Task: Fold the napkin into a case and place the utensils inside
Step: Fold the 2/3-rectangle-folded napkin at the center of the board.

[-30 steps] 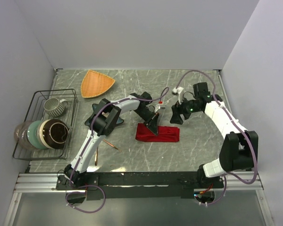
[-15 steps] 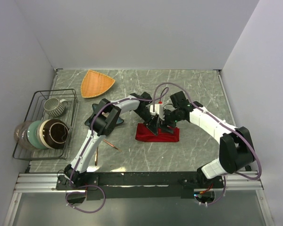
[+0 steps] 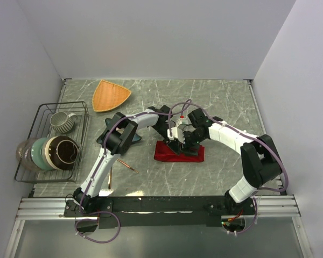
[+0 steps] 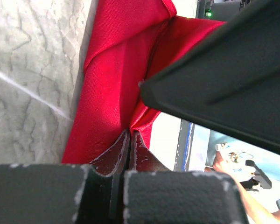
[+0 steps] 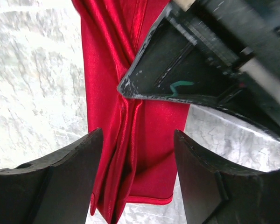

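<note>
The red napkin lies folded into a narrow strip mid-table. My left gripper is shut on a raised fold of the napkin; its fingertips pinch the fabric. My right gripper hovers just to the right of it, open, its fingers straddling the napkin's pleated end without touching it. The left gripper's black body fills the top of the right wrist view. Two copper utensils lie on the table left of the napkin, near the left arm's base.
A blue star-shaped dish sits partly under the left arm. An orange triangular plate lies at the back left. A wire rack at the left edge holds a mug and bowls.
The right arm has swung left and down from beside the napkin to right over it, next to the left gripper, its jaws narrowing slightly. The left gripper has kept its pinch.
</note>
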### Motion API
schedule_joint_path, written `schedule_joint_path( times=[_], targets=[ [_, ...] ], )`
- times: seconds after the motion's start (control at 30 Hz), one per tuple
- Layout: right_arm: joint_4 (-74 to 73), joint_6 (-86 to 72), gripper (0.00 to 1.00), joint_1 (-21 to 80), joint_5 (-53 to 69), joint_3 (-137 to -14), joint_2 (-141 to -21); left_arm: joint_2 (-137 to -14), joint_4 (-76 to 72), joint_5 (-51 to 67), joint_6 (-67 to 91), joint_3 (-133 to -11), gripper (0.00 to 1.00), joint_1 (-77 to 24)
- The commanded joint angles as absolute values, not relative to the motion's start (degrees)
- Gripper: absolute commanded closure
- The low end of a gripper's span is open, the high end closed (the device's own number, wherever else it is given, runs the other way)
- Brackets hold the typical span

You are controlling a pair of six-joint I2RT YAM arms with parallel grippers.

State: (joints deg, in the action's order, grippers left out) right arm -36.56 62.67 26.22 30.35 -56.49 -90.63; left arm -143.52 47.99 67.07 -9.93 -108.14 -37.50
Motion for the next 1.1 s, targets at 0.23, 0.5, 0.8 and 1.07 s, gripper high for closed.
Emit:
schedule_joint_path(
  times=[0.23, 0.5, 0.8, 1.07],
  targets=[
    [-37.71, 68.20, 0.49, 27.07, 27.51, -56.87, -92.81, -146.69, 47.37, 61.70, -10.99, -107.05, 0.99, -36.12],
    [-35.51, 64.17, 1.00, 26.89, 24.09, -57.92, -94.57, -146.43, 47.55, 61.52, -11.60, -106.96, 0.92, -35.95],
    [-35.68, 63.98, 1.00, 26.37, 22.06, -57.31, -94.48, -145.81, 46.59, 66.26, -11.34, -107.31, 0.62, -34.28],
    [-35.33, 65.30, 1.00, 26.46, 19.60, -56.52, -96.42, -139.49, 38.32, 71.36, -4.32, -104.50, 0.59, -32.87]
  ],
)
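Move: Under the right hand's open fingers lies the raised fold running along the napkin, about 2 cm below and 1 cm to the right; the napkin's right end is some 5 cm to the right and 3 cm below. The left hand already pinches the same fold, and the spot the right hand goes for lies about 6 cm to its right. The blue star dish stands roughly 25 cm to the left of the left hand and 6 cm farther out. Sinking about 2 cm onto the raised fold of the napkin, the right hand closes its wide-open fingers and pinches the fold just right of the left hand's grip, then keeps hold while easing a further centimetre each to the right, forward and down. Only after that grip closes does the left hand open to under half and draw off 1–2 cm forward and left, rising about 1 cm. ##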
